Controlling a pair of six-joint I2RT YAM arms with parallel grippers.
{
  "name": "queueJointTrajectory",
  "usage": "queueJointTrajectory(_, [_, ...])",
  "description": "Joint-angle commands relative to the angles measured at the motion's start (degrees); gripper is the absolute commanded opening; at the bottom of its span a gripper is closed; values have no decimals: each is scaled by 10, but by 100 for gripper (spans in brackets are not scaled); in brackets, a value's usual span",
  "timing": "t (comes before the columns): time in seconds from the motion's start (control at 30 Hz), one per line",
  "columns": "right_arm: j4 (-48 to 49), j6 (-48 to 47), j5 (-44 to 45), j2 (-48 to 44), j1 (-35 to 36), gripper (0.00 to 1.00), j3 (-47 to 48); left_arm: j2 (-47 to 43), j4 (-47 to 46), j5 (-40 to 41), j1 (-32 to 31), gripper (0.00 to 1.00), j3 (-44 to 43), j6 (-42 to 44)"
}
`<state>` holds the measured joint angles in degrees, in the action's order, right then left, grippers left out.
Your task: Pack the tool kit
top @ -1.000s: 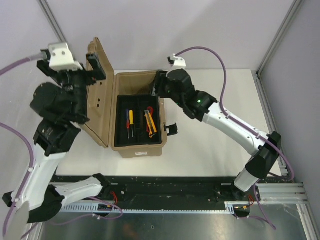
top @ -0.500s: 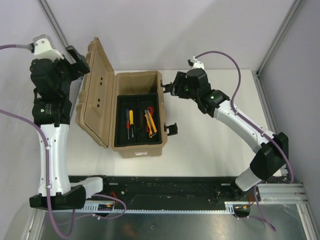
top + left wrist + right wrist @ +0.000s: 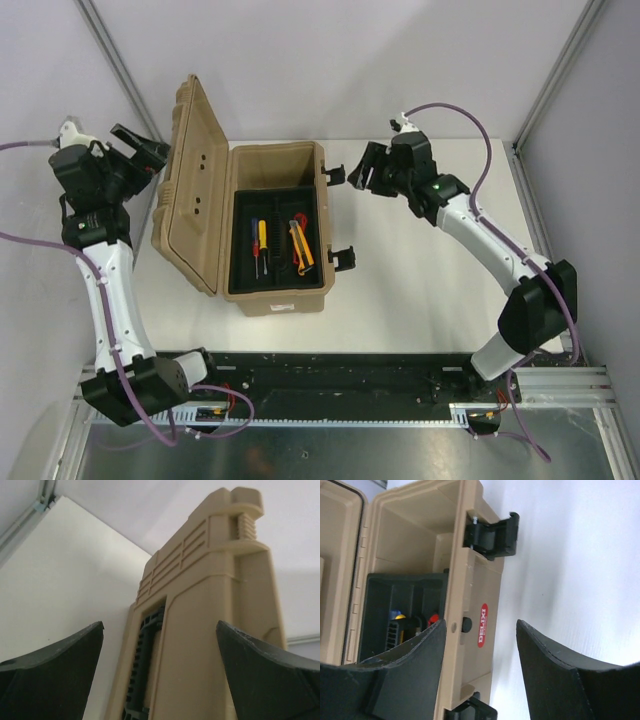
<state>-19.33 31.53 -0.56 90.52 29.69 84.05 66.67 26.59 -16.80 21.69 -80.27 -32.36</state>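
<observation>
The tan tool kit case (image 3: 275, 290) stands open mid-table, its ribbed lid (image 3: 190, 195) upright on the left. A black tray (image 3: 276, 208) inside holds small screwdrivers (image 3: 259, 245), a yellow knife (image 3: 302, 248) and red-handled pliers (image 3: 296, 225). My left gripper (image 3: 135, 150) hangs open just left of the lid. In the left wrist view the lid's outer face (image 3: 215, 630) and black handle (image 3: 142, 660) fill the space ahead of the gripper (image 3: 160, 624). My right gripper (image 3: 362, 172) is open, right of the case and apart from it, facing its right wall (image 3: 470, 595) and latches (image 3: 492, 535).
Two black latches (image 3: 334, 178) (image 3: 346, 258) stick out from the case's right side. Metal frame posts (image 3: 115, 60) (image 3: 560, 70) rise at the back corners. A black rail (image 3: 330, 372) runs along the near table edge. White tabletop (image 3: 440, 290) lies right of the case.
My left arm has swung back to the left, off the lid's top edge. My right gripper has drawn back to the right from the case's rear corner and widened a little.
</observation>
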Motion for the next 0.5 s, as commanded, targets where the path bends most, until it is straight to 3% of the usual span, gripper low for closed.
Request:
queueJointTrajectory(0.0, [1, 14, -68, 27, -24, 63, -18, -23, -40, -70, 5, 99, 33, -28])
queueJointTrajectory(0.3, [-14, 11, -95, 93, -31, 63, -27, -46, -123, -191, 2, 100, 68, -45])
queueJointTrajectory(0.47, [-9, 11, -138, 154, -30, 61, -28, -48, -146, -218, -26, 99, 73, -43])
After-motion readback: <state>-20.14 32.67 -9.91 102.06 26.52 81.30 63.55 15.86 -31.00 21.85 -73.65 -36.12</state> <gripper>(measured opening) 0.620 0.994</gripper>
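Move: The tool case's latch-side wall lies about 6 cm left of the right hand, 2 cm back and 15 below. The far latch is some 8 cm ahead and 4 left, the near latch 13 back and 3 left, both about 12 lower. From the left hand, the open lid's middle lies about 7 cm right, 3 back and 8 lower; the black tray 21 right, 6 back and 26 lower. Right hand sinks some 11 cm beside the case's latch side; left hand moves about 4 cm right, against the lid. ##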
